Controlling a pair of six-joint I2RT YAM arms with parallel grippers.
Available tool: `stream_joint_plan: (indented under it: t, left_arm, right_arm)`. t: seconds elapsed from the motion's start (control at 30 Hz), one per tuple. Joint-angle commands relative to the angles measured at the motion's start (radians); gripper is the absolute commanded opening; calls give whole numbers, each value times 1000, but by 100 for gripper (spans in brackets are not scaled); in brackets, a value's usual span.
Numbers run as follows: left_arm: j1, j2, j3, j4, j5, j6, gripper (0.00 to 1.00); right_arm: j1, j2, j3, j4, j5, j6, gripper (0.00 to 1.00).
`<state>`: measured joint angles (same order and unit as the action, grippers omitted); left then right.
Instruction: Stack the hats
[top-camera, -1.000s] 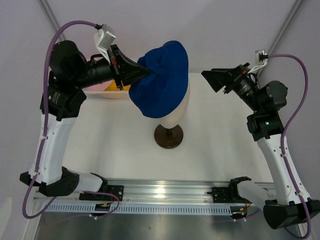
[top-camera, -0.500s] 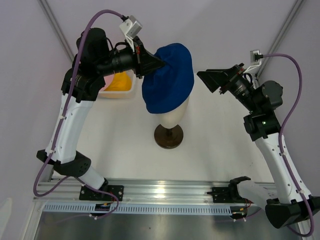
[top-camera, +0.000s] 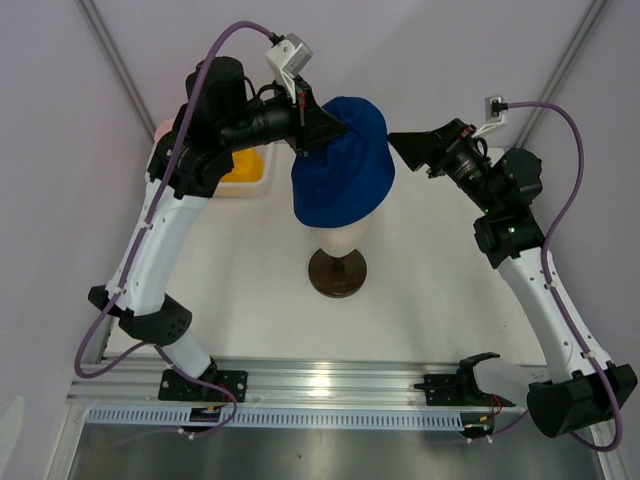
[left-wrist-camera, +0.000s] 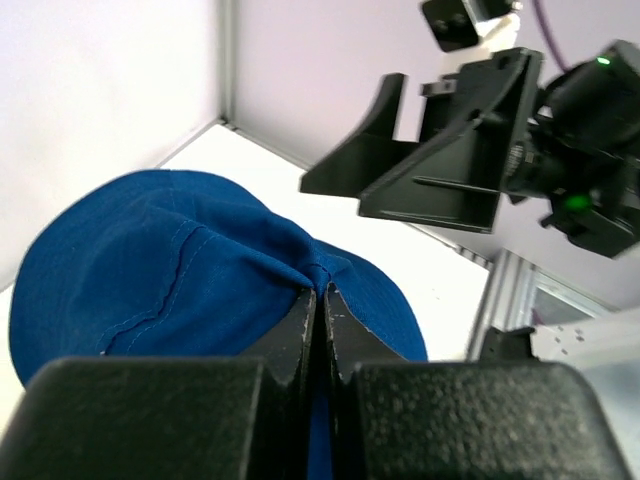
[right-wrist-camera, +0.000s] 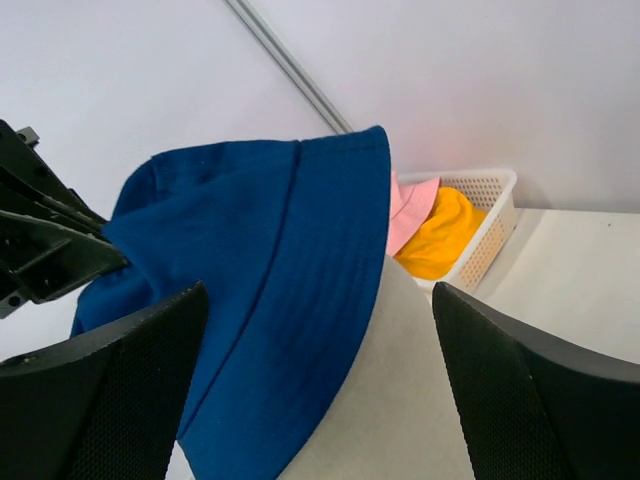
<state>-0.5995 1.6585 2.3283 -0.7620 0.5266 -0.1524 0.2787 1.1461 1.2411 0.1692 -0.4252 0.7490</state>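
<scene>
A dark blue hat is draped over the top of the cream mannequin head. My left gripper is at the hat's upper left side, shut on a pinch of its fabric. My right gripper hovers just right of the hat with its jaws wide open and nothing between them; in the right wrist view the right gripper faces the blue hat and the head. A pink hat and a yellow-orange hat lie in the white basket.
The head stands on a dark round stand in the middle of the white table. The basket sits at the back left, partly behind my left arm. A metal rail runs along the near edge.
My left arm has swung to the right and slightly down, carrying the blue hat further over the head. My right gripper has moved left, closer to the hat.
</scene>
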Motion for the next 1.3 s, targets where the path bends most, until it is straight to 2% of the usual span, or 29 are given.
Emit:
stream_joint_plan:
  t: [0.0, 0.27, 0.43, 0.53, 0.63, 0.67, 0.83, 0.87, 1.03, 1.17, 1.27]
  left_arm:
    - [-20, 3, 40, 24, -120, 7, 5]
    - [-23, 20, 31, 78, -94, -24, 3]
    - [-23, 11, -7, 107, -99, -36, 3]
    - [-23, 15, -6, 107, -96, -38, 3]
    - [-23, 15, -9, 101, -93, -41, 3]
    - [-23, 15, -9, 101, -96, -41, 3]
    - [-23, 14, -23, 104, -111, -42, 3]
    - [-23, 14, -23, 105, -114, -42, 4]
    - [-23, 18, -29, 107, -119, -44, 3]
    - [-23, 17, -38, 109, -123, -44, 3]
    - [-23, 4, -53, 113, -123, -39, 4]
  right_arm:
    - [2, -17, 14, 55, 16, 45, 91]
    - [2, -54, -129, 69, 40, 246, 90]
    - [10, -68, -146, 90, 0, 306, 87]
    - [13, -72, -150, 105, -7, 319, 79]
    - [14, -86, -163, 136, -3, 337, 68]
    - [14, -88, -167, 144, -6, 343, 61]
    - [28, -80, -173, 182, -35, 385, 45]
    - [31, -79, -175, 185, -37, 391, 39]
    - [37, -74, -178, 185, -44, 405, 26]
    - [36, -72, -178, 156, -35, 400, 0]
    - [36, -86, -183, 130, -5, 377, 0]
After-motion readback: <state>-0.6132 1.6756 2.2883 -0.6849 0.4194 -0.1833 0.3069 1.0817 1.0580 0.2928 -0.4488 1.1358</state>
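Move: Between and just below the right hand's open fingers runs the blue hat's right rim, roughly 2 cm down, 2 cm back and 2 cm to the left. The hat's middle is about 8 cm left of this hand, 4 cm back and 2 cm down; the head form's middle is also 8 cm left, 5 cm back and some 12 cm down. From the left hand, which already pinches the hat, its middle lies level fore and aft, 1 cm right and 6 cm below, with the head form's middle 1 cm back, 1 cm right and 17 cm below. Dipping nearly 5 cm beside the head form, the right hand brings its open fingers down to the blue hat's right rim, then comes back up about half of that while easing back 2 cm and slightly left. It rolls left side up and tips its nose down, about 15 degrees each, as the fingers shut and pinch the rim. The left hand keeps its pinch and creeps forward some 2 cm. ##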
